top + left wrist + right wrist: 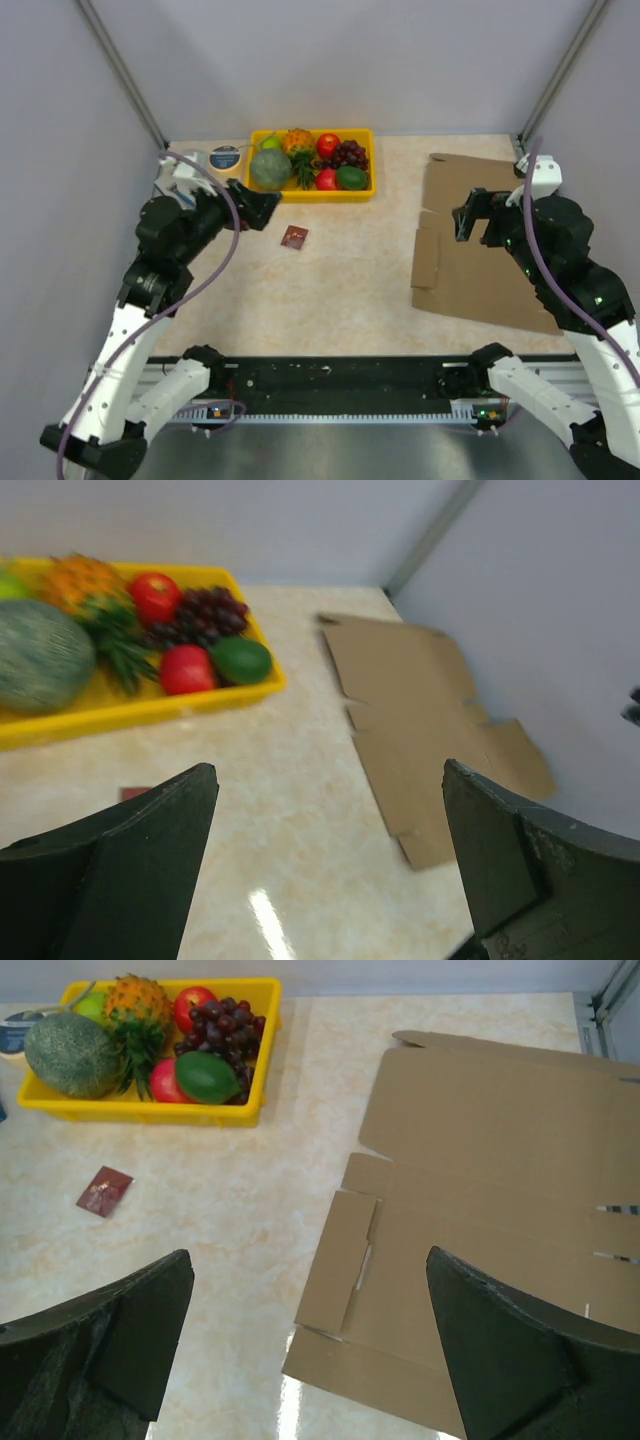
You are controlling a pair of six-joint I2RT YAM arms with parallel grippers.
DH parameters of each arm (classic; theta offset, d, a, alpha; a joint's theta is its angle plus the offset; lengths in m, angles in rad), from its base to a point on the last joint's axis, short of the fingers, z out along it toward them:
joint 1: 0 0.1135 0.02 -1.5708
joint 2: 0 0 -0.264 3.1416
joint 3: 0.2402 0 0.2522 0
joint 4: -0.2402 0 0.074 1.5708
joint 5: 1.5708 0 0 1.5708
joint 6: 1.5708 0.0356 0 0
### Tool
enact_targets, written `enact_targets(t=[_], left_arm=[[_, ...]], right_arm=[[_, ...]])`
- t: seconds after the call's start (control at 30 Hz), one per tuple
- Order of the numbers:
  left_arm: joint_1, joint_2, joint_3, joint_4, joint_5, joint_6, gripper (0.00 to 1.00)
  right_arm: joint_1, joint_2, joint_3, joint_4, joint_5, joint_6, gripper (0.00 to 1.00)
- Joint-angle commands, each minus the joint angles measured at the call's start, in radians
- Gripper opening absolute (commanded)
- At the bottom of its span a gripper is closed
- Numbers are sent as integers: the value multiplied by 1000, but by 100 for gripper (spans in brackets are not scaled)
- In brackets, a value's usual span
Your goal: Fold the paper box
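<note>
The paper box is a flat brown die-cut cardboard sheet lying on the right of the table. It also shows in the right wrist view and in the left wrist view. My right gripper is open and empty, held above the sheet's left part; in its own view its gripper has fingers spread wide over the sheet's left flap. My left gripper is open and empty at the left, above bare table, far from the sheet; its own view shows the gripper with wide-apart fingers.
A yellow fruit tray stands at the back centre. A small dark red packet lies in front of it. A round blue-lidded tub sits left of the tray. Grey walls close the sides and back.
</note>
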Motion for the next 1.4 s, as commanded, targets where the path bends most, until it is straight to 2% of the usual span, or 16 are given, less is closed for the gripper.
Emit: enact_targets(t=[0.0,0.13,0.27,0.37,0.5,0.63,0.73,0.83,0.87,0.9,0.97,1.07,1.1,1.13,1.17,1.37], left_arm=[[-260,162,-97,96,-88,-73,98],[-364,380,-209,328,90,-266,96],[-557,601,-251,628,41,-441,96],[-670,831,-199,754,43,-588,93],[-772,1070,-183,1017,-57,-798,92],[-833,1199,-148,1064,-156,-978,90],[-858,1265,-145,1106,-213,-1045,84],[-873,1304,-110,1086,-232,-1052,73],[-873,1307,-102,1077,-240,-1050,62],[-873,1299,-108,1071,-253,-1046,57],[-863,1258,-138,1052,-305,-997,52],[-829,1206,-154,1012,-299,-911,35],[-820,1195,-160,1018,-293,-893,13],[-812,1181,-162,1017,-283,-853,3],[-795,1145,-162,1009,-273,-828,0],[-743,906,-195,882,-225,-574,0]], right_arm=[[12,39,-32,-6,-35,22,99],[11,14,-51,-10,-136,38,99],[11,-58,-66,-12,-161,87,99],[11,-90,-60,-30,-140,106,99],[12,-99,-37,-79,-107,103,99],[11,-136,-31,-86,-104,111,99],[11,-156,-31,-86,-98,109,99],[11,-165,-42,-86,-93,106,99],[11,-167,-46,-86,-96,107,99],[11,-162,-52,-84,-98,106,99],[11,-158,-69,-82,-116,103,99],[12,-148,-97,-76,-144,98,99],[11,-147,-101,-72,-147,98,99],[11,-142,-114,-61,-153,98,99],[11,-142,-120,-50,-159,92,99],[11,-66,-149,-14,-225,-3,99]])
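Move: The near-left corner of the flattened paper box, the outer end of its nearest strip, lies about 36 cm right of the left hand, some 8 cm back and 36 below. The small side flap stands about 10 cm farther out than that corner and 2 cm to its right. The red packet is some 7 cm ahead and 7 right of the left hand. From the right hand the corner is about 10 cm left, 3 back and 33 below. The box's near-left corner is pinched by the left hand, which sweeps some 35 cm right and as far down, with some back travel, its level fingers tipping down nearly 60 degrees and swinging clockwise. Fingers shut on the cardboard edge, then the hand rises about 4 cm, easing forward and left. The right hand, open, sinks about 5 cm and draws back over the sheet. ##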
